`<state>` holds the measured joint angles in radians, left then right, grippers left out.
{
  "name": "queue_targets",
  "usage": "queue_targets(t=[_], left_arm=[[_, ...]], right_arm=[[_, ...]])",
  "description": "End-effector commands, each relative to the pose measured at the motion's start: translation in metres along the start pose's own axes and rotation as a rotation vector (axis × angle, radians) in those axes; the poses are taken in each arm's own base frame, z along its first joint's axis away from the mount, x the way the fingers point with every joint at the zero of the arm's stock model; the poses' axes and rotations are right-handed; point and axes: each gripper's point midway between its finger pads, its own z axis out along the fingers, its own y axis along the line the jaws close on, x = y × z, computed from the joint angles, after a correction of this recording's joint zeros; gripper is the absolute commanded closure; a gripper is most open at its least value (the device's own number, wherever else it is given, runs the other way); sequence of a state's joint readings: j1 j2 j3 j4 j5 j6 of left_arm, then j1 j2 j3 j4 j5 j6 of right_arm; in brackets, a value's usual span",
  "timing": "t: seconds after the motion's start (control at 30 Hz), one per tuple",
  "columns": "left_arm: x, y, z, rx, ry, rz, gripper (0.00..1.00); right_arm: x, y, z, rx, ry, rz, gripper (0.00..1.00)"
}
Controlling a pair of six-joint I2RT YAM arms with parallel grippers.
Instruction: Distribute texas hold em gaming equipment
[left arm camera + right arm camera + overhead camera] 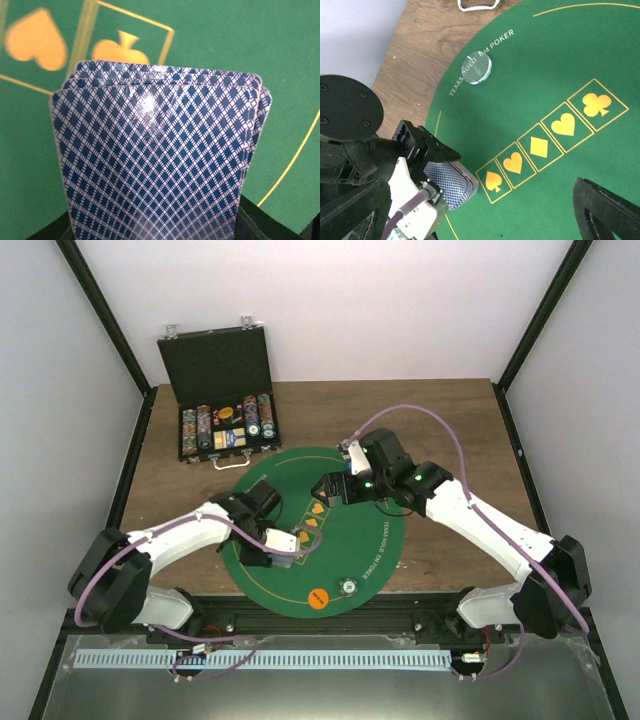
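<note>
My left gripper [288, 546] is shut on a deck of playing cards [303, 539] over the left part of the round green mat [375, 530]. In the left wrist view the deck's blue-diamond backs [160, 160] fill the frame, slightly fanned, and hide the jaws. The right wrist view shows a black finger [432, 150] pressed on the deck [451, 184], beside the printed spade box. My right gripper [330, 488] hangs open and empty above the mat's upper middle. An orange disc [319, 597] and a clear disc [349, 586] [476, 68] lie near the mat's front edge.
The black hinged case [225, 425] stands open at the back left on the wooden table [450, 420], with rows of coloured chips inside. A row of yellow suit boxes [555, 132] runs across the mat. A black rail [330, 618] borders the near edge.
</note>
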<state>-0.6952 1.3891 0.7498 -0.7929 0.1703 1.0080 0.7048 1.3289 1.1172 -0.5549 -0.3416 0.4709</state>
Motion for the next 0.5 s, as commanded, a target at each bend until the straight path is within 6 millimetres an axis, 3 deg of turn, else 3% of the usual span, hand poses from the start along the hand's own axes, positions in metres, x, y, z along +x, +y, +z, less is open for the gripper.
queue_targets(t=[0.0,0.17,0.3,0.47], left_arm=[[-0.014,0.02,-0.036,-0.034,-0.077,-0.117,0.56],[-0.007,0.045,-0.079,-0.105,-0.076,-0.246,0.56],[-0.006,0.057,-0.111,-0.144,-0.078,-0.343,0.57],[-0.009,0.07,-0.132,-0.165,-0.104,-0.447,0.57]], right_arm=[[-0.023,0.009,-0.016,-0.085,-0.076,0.021,0.0],[-0.03,0.012,-0.016,-0.15,-0.076,0.011,0.0],[-0.041,0.028,-0.01,-0.254,-0.069,-0.043,0.0],[-0.05,0.052,0.007,-0.434,-0.022,-0.107,0.0]])
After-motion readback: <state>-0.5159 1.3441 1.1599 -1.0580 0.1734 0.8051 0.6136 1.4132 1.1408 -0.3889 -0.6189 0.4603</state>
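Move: The left hand already pinches the blue card deck just above the mat; the right hand's wide-open fingers wait about 9 cm ahead of it, 8 cm to its right and 18 cm higher. From the left hand, the clear disc lies some 12 cm ahead and 6 cm left, the orange disc 8 cm back and 8 cm right. From the right hand, the deck is about 9 cm back, 8 cm left and 18 cm below. Left hand lifts the pinched deck about 12 cm and forward towards the open right hand, which edges forward-left. ##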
